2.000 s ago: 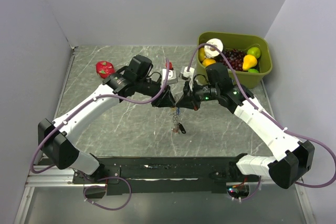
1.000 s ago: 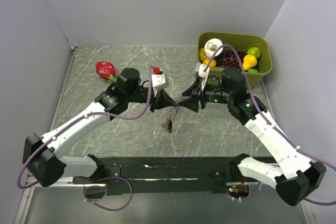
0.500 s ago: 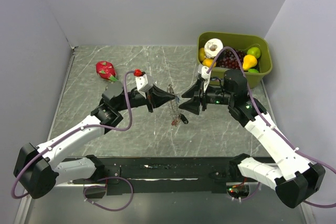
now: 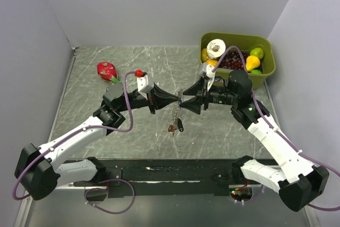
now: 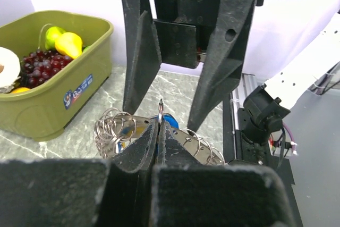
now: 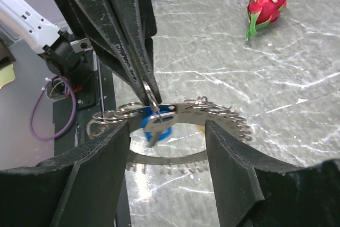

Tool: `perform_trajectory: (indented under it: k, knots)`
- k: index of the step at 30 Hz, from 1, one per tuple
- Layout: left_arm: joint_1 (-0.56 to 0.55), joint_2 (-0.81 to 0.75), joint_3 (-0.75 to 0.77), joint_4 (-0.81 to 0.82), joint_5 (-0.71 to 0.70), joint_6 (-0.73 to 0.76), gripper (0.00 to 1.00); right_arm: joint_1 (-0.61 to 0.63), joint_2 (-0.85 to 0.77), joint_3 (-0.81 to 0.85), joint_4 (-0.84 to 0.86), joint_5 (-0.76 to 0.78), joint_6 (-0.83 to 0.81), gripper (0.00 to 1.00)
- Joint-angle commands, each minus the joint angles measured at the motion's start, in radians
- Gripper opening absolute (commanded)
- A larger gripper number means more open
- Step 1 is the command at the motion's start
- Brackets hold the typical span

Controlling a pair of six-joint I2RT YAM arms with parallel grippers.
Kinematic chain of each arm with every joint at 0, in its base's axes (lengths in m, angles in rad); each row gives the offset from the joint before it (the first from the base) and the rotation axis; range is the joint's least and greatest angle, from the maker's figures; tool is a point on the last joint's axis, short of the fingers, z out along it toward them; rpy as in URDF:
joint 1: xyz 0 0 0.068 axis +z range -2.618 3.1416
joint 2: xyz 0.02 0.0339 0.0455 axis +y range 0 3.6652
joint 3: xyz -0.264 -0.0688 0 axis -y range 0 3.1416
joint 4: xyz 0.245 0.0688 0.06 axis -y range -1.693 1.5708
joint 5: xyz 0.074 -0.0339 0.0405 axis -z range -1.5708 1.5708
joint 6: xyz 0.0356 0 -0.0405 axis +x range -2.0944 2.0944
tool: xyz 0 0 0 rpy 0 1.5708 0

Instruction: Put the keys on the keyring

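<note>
My left gripper (image 4: 172,98) is shut on a thin small ring (image 6: 151,95) of the keyring (image 4: 179,103), held up above the table. A key with a blue head (image 6: 158,126) hangs from that small ring. In the left wrist view my gripper (image 5: 160,123) pinches the ring edge, with the blue key (image 5: 171,120) just behind. The keyring's flat metal band (image 6: 212,112) carries several small rings (image 5: 109,126). A chain and black fob (image 4: 180,126) dangle below. My right gripper (image 4: 187,102) is open, its jaws (image 6: 167,131) on either side of the key without touching it.
A green bin (image 4: 265,41) of fruit stands at the back right and shows in the left wrist view (image 5: 64,94). A dragon fruit (image 4: 106,70) lies at the back left, also in the right wrist view (image 6: 264,3). The black base rail runs along the near edge.
My left gripper has moved right until its tips meet the right gripper's at the keyring. The ring sits higher between them and the dangling fob has swung slightly.
</note>
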Motion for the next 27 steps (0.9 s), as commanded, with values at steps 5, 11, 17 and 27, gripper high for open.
perform_trajectory:
  k: [5, 11, 17, 27]
  knots:
    - [-0.001, 0.003, 0.054, 0.102, 0.087, -0.019, 0.01, -0.007, -0.005, -0.016, 0.11, -0.009, 0.049, 0.54]
    - [-0.001, 0.0, 0.054, 0.104, 0.101, -0.03, 0.01, -0.008, 0.018, -0.011, 0.119, -0.031, 0.05, 0.2]
    - [0.0, -0.02, 0.031, 0.156, 0.071, -0.043, 0.01, -0.008, 0.015, -0.022, 0.09, -0.026, 0.014, 0.05]
    - [0.0, -0.023, 0.039, 0.191, 0.08, -0.065, 0.01, -0.008, 0.033, -0.03, 0.058, -0.049, -0.028, 0.0]
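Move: The small split ring I'm after is already pinched in my left fingertips, about 2 cm to the right of my left hand and level with it. It lies some 2 cm left of my open right hand and about 1 cm higher. The big hoop of the keyring hangs roughly 5 cm below my right hand and 2 cm to its left. The black fob dangles about 12 cm under that hand, 1 cm left, and the red fob at like depth, 4 cm left. I shut my right fingers from well open to nearly closed, pinching the free end of the small ring just to the right of my left fingertips; the right hand itself hardly shifts, under half a centimetre. My left hand keeps its shut hold on the ring and stays put, apart from wavering back and forth by less than 1 cm. ##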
